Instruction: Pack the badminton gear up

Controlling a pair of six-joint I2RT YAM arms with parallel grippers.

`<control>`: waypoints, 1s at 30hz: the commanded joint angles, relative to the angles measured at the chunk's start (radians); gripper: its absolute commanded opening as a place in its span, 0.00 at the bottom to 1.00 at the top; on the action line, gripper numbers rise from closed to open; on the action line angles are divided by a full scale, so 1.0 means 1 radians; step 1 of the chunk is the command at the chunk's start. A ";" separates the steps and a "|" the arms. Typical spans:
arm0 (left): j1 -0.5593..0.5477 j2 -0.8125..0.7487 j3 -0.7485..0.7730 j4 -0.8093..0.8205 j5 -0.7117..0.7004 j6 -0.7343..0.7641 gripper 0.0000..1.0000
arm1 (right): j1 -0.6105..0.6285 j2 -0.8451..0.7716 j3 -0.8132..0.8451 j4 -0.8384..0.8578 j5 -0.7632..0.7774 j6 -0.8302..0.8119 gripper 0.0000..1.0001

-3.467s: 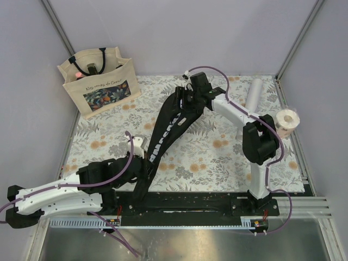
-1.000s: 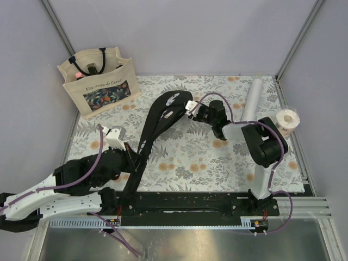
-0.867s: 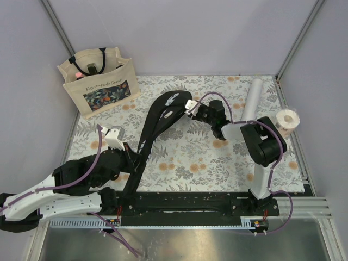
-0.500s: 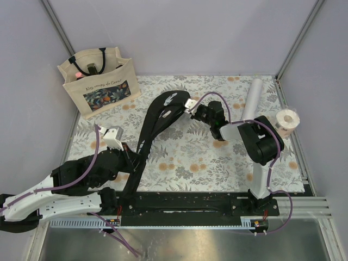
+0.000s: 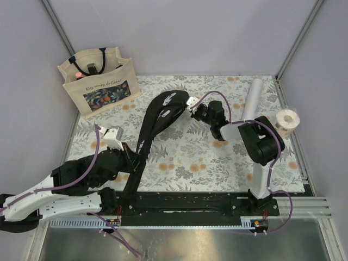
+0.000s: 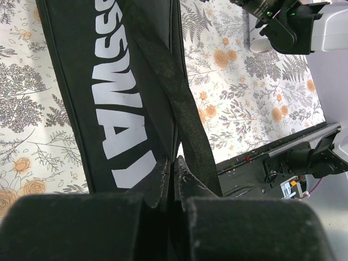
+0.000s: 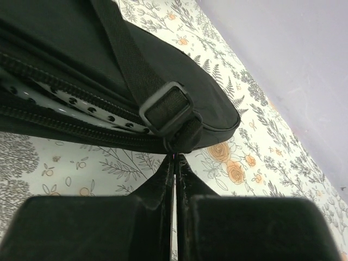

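The long black racket cover (image 5: 155,128) lettered in white lies slanted across the floral mat, its handle end reaching the near rail. My left gripper (image 5: 135,155) is shut on the cover (image 6: 119,92) at its edge beside the black strap (image 6: 174,92). My right gripper (image 5: 191,105) sits at the wide head end, shut with its tips pinched at the cover's zip edge (image 7: 179,142), just under the strap buckle (image 7: 166,109). A white racket frame (image 7: 70,103) with holes shows through the open zip. The white tube (image 5: 251,98) lies at the back right.
A beige tote bag (image 5: 98,81) with a floral print stands at the back left corner. A pale tape roll (image 5: 286,120) sits at the right edge beside the tube. The black base rail (image 5: 190,204) runs along the near edge.
My right gripper has closed at the cover's head end and moved down and slightly right. The left gripper keeps its hold; the cover has barely shifted.
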 commanded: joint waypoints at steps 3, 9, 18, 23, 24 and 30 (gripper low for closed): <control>0.006 0.027 0.010 0.131 -0.071 0.015 0.00 | 0.045 -0.132 -0.038 0.026 -0.077 0.107 0.00; 0.006 0.079 0.006 0.151 -0.075 0.034 0.00 | 0.093 -0.245 -0.104 -0.039 -0.090 0.153 0.00; 0.030 0.173 -0.033 0.266 -0.045 0.113 0.00 | 0.240 -0.419 -0.242 -0.115 -0.022 0.303 0.00; 0.062 0.258 -0.048 0.312 -0.004 0.135 0.00 | 0.281 -0.537 -0.296 -0.212 -0.010 0.371 0.00; 0.075 0.269 -0.056 0.341 0.011 0.144 0.00 | 0.294 -0.557 -0.293 -0.251 -0.007 0.389 0.00; 0.174 0.329 -0.086 0.451 0.157 0.175 0.00 | 0.363 -0.669 -0.364 -0.303 -0.019 0.413 0.00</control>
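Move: The right fingers are already shut on the zip pull at the racket bag's far end. The bag's near end, which the zip runs to, is held in the left gripper some 28 cm back, 21 cm left and roughly 10 cm higher. From the right hand the white tube lies about 33 cm right and 4 cm ahead, a little lower. From the left hand the zip pull is some 28 cm ahead, 21 cm right and 10 cm down. Keeping its pinch on the zip pull, the right hand drags it along the opening towards the bag's near end, about 20 cm back and gradually some 5 cm left, rising about 5 cm mostly early on while tipping down and turning counter-clockwise. The left hand keeps its hold on the near end and eases right, down and forward, about 5 cm each way, rolling slightly. ##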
